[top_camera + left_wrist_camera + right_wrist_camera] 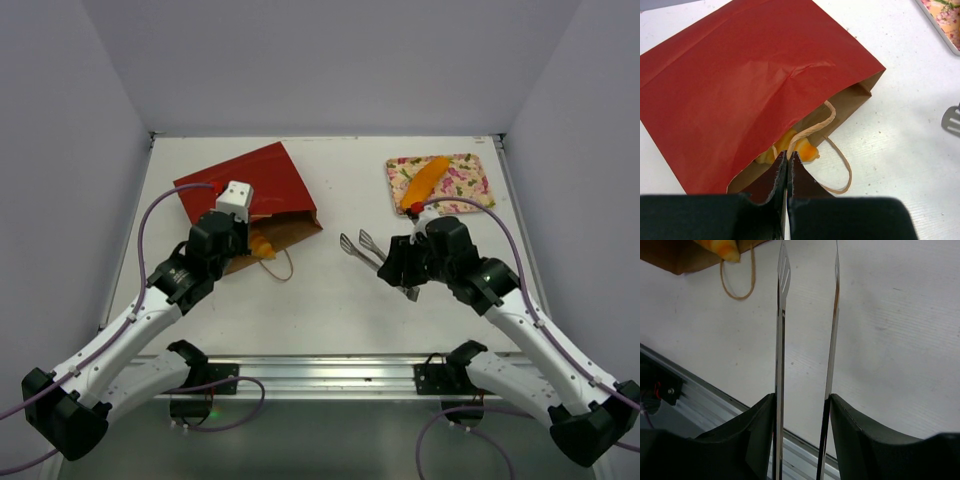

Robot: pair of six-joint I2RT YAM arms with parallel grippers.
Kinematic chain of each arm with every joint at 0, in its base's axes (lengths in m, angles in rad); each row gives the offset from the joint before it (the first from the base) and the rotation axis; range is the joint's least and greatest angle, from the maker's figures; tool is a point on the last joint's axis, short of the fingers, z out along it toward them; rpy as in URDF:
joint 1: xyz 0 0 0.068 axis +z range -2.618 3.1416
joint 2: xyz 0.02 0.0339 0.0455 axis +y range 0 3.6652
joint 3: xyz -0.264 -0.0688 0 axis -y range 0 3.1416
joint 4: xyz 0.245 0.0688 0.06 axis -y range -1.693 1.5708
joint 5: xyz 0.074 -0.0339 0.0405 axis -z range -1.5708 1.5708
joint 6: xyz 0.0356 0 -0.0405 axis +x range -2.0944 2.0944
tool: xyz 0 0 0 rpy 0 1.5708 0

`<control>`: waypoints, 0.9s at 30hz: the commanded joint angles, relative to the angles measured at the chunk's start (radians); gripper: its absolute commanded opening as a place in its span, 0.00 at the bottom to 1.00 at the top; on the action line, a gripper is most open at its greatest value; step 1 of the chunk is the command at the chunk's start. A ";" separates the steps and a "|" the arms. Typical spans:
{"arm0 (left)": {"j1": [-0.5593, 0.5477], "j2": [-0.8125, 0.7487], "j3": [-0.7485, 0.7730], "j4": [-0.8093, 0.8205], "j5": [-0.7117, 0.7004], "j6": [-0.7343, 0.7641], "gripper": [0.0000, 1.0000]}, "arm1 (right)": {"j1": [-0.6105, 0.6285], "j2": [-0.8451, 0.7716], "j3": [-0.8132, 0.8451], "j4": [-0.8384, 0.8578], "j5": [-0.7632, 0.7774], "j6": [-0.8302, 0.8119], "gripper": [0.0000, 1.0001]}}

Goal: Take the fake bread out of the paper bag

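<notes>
The red paper bag (250,185) (740,85) lies flat at the back left, its brown mouth facing the right arm. Orange-yellow fake bread (262,246) (800,147) shows just inside the mouth, and its tip (720,247) appears in the right wrist view. My left gripper (246,240) (788,156) is at the mouth, shut on one tan handle (812,129) of the bag. The other handle (842,170) lies loose on the table. My right gripper (392,262) (802,402) is part open around metal tongs (358,245) (782,290), which point toward the bag with their arms apart.
A pink-flowered tray (470,175) (945,20) sits at the back right with a long orange bread piece (422,178) on it. White table (340,290) lies between the tongs' tips and the bag. A metal rail (330,375) runs along the near edge.
</notes>
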 commanded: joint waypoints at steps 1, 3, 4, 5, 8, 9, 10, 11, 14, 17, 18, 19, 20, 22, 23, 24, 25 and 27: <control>0.009 -0.004 0.030 0.010 0.010 -0.012 0.00 | 0.023 -0.035 -0.034 0.112 -0.099 0.020 0.51; 0.010 -0.006 0.030 0.005 0.016 -0.012 0.00 | 0.046 -0.035 -0.057 0.143 -0.125 0.028 0.51; 0.010 -0.007 0.029 0.004 0.018 -0.014 0.00 | 0.067 -0.030 -0.065 0.168 -0.128 0.029 0.51; 0.012 -0.006 0.030 0.002 0.016 -0.014 0.00 | 0.078 -0.022 -0.066 0.177 -0.127 0.032 0.51; 0.015 -0.007 0.033 -0.001 0.015 -0.017 0.00 | 0.144 0.019 -0.062 0.211 -0.111 0.034 0.51; 0.015 -0.009 0.033 -0.001 0.016 -0.017 0.00 | 0.167 0.031 -0.057 0.232 -0.093 0.034 0.51; 0.015 -0.010 0.032 -0.001 0.016 -0.015 0.00 | 0.207 0.056 -0.051 0.245 -0.084 0.034 0.51; 0.015 -0.012 0.032 0.001 0.016 -0.017 0.00 | 0.227 0.068 -0.048 0.255 -0.076 0.034 0.52; 0.016 -0.016 0.032 0.002 0.018 -0.015 0.00 | 0.301 0.126 -0.025 0.303 -0.033 0.019 0.52; 0.016 -0.020 0.030 0.004 0.027 -0.017 0.00 | 0.342 0.181 -0.005 0.347 0.013 -0.006 0.52; 0.016 -0.023 0.027 0.004 0.029 -0.015 0.00 | 0.345 0.191 -0.002 0.376 0.019 -0.011 0.52; 0.016 -0.023 0.027 0.005 0.030 -0.015 0.00 | 0.348 0.202 -0.001 0.396 0.025 -0.014 0.51; 0.016 -0.024 0.025 0.005 0.032 -0.015 0.00 | 0.348 0.223 -0.001 0.415 0.024 -0.021 0.51; 0.016 -0.026 0.024 0.007 0.033 -0.015 0.00 | 0.348 0.246 0.012 0.450 0.025 -0.031 0.50; 0.016 -0.026 0.025 0.007 0.035 -0.015 0.00 | 0.350 0.269 0.016 0.458 0.028 -0.037 0.51; 0.016 -0.026 0.025 0.007 0.036 -0.014 0.00 | 0.350 0.281 0.025 0.472 0.030 -0.041 0.51; 0.016 -0.026 0.025 0.009 0.036 -0.014 0.00 | 0.350 0.292 0.030 0.476 0.031 -0.046 0.51; 0.016 -0.026 0.025 0.007 0.039 -0.014 0.00 | 0.350 0.324 0.039 0.492 0.033 -0.058 0.51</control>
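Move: The bread just inside the bag's mouth is about 19 cm ahead of the right hand, 30 cm to its left and some 14 cm lower. The loose handle loop on the table lies about 15 cm ahead and 26 cm left of that hand, and the mouth's right-hand bottom corner about 27 cm ahead and 16 cm left. From the left hand, the same bread is about 10 cm ahead, 3 cm right and 17 cm down. Still gripping the parted tongs, the right hand swings them about 12 cm left towards the bread at the bag's mouth, sinking some 3 cm and turning about 20 degrees counter-clockwise. It draws back about 4 cm on the way, then comes forward again by nearly 3 cm. The left hand stays in place, keeping its pinch on the bag's other handle. ##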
